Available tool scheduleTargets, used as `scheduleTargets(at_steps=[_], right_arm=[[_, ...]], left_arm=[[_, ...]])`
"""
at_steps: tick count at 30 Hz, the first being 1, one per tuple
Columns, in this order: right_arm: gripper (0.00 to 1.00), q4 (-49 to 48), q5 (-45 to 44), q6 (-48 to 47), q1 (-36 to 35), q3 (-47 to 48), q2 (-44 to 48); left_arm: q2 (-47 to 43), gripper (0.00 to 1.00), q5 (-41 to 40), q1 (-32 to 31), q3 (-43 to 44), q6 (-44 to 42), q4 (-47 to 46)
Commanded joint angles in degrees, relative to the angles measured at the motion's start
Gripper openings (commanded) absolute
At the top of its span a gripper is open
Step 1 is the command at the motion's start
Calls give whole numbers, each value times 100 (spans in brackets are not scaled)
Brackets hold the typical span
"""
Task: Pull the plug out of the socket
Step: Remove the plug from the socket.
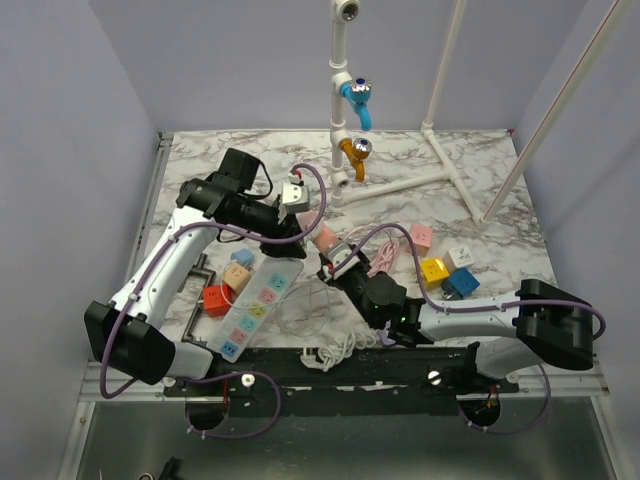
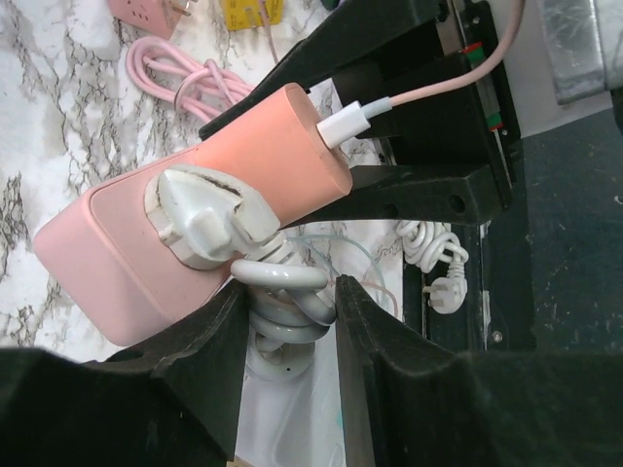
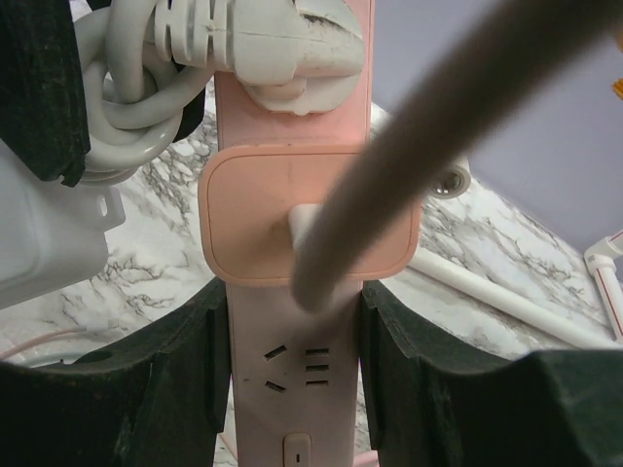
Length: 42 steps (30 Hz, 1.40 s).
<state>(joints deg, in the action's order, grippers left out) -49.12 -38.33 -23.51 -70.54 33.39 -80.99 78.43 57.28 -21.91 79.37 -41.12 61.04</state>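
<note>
A pink socket block [image 3: 292,389] stands between the fingers of my right gripper [image 3: 294,360], which is shut on its sides. A white plug [image 2: 200,219] is seated in the block's face, also showing as the white plug [image 3: 263,44] at the top of the right wrist view. Its white cable [image 2: 287,297] is coiled just below it. My left gripper [image 2: 289,331] is shut on that coil, touching the block's edge. From above, the left gripper [image 1: 300,232] and the right gripper [image 1: 335,262] meet at the pink block [image 1: 325,240] at mid-table.
A white power strip [image 1: 255,305] lies near the left arm, with red [image 1: 216,299] and tan [image 1: 236,276] cubes beside it. Yellow [image 1: 434,270], blue [image 1: 461,282] and pink [image 1: 421,237] cubes sit to the right. A pipe frame with taps [image 1: 356,100] stands behind. Loose white cable [image 1: 340,350] lies at the front.
</note>
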Motion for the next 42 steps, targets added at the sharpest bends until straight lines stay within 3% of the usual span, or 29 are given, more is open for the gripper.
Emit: scheduleTargets(at_steps=[1, 7, 11, 13, 15, 17, 20, 30, 34, 42], right_arm=[[1, 389, 63, 152, 47, 9, -71], [2, 421, 60, 336, 44, -152, -22], [24, 614, 93, 934, 45, -148, 134], [52, 849, 271, 1267, 42, -151, 299], [73, 947, 470, 1506, 46, -228, 485], [85, 956, 637, 1715, 49, -358, 732], [95, 951, 865, 1920, 45, -528, 1069], [99, 417, 1068, 1616, 43, -277, 1227], [98, 1165, 1323, 1809, 36, -294, 1710], [97, 3642, 2518, 3219, 66, -492, 3534]], left_arm=[[-319, 0, 737, -142, 65, -382, 462], [-424, 0, 687, -167, -27, -411, 356], [-566, 0, 264, -164, -316, 246, -339], [-637, 0, 106, -164, -467, 369, -515], [-749, 0, -67, -164, -672, 549, -766], [-836, 0, -200, -164, -817, 595, -900], [-874, 0, -349, -164, -864, 726, -1022], [-848, 0, -601, -173, -846, 952, -1204], [-899, 0, -609, -175, -808, 907, -1145], [-1027, 0, -485, -164, -762, 332, -674]])
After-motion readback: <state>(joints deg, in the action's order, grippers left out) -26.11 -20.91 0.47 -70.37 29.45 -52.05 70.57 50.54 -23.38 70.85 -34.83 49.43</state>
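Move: My left hand has the plug's coiled white cord pinched; the plug, still in the raised pink socket strip, is about 3 cm ahead and 4 cm right of that hand, a centimetre lower. From my right hand, closed on the strip's lower part, the plug is some 6 cm ahead, 4 cm left and 7 cm up. The orange charger sits about 2 cm ahead, 1 cm left and 4 cm above my right hand. I open my right fingers wide and let go of the pink strip's lower part, first easing back and slightly down, then climbing away: about 7 cm back and 5 cm up in all, drifting a little right, with the hand turning some 30 degrees as it tips down and swings counter-clockwise. My left hand keeps its pinch on the plug's cord, shifting only about a centimetre. ##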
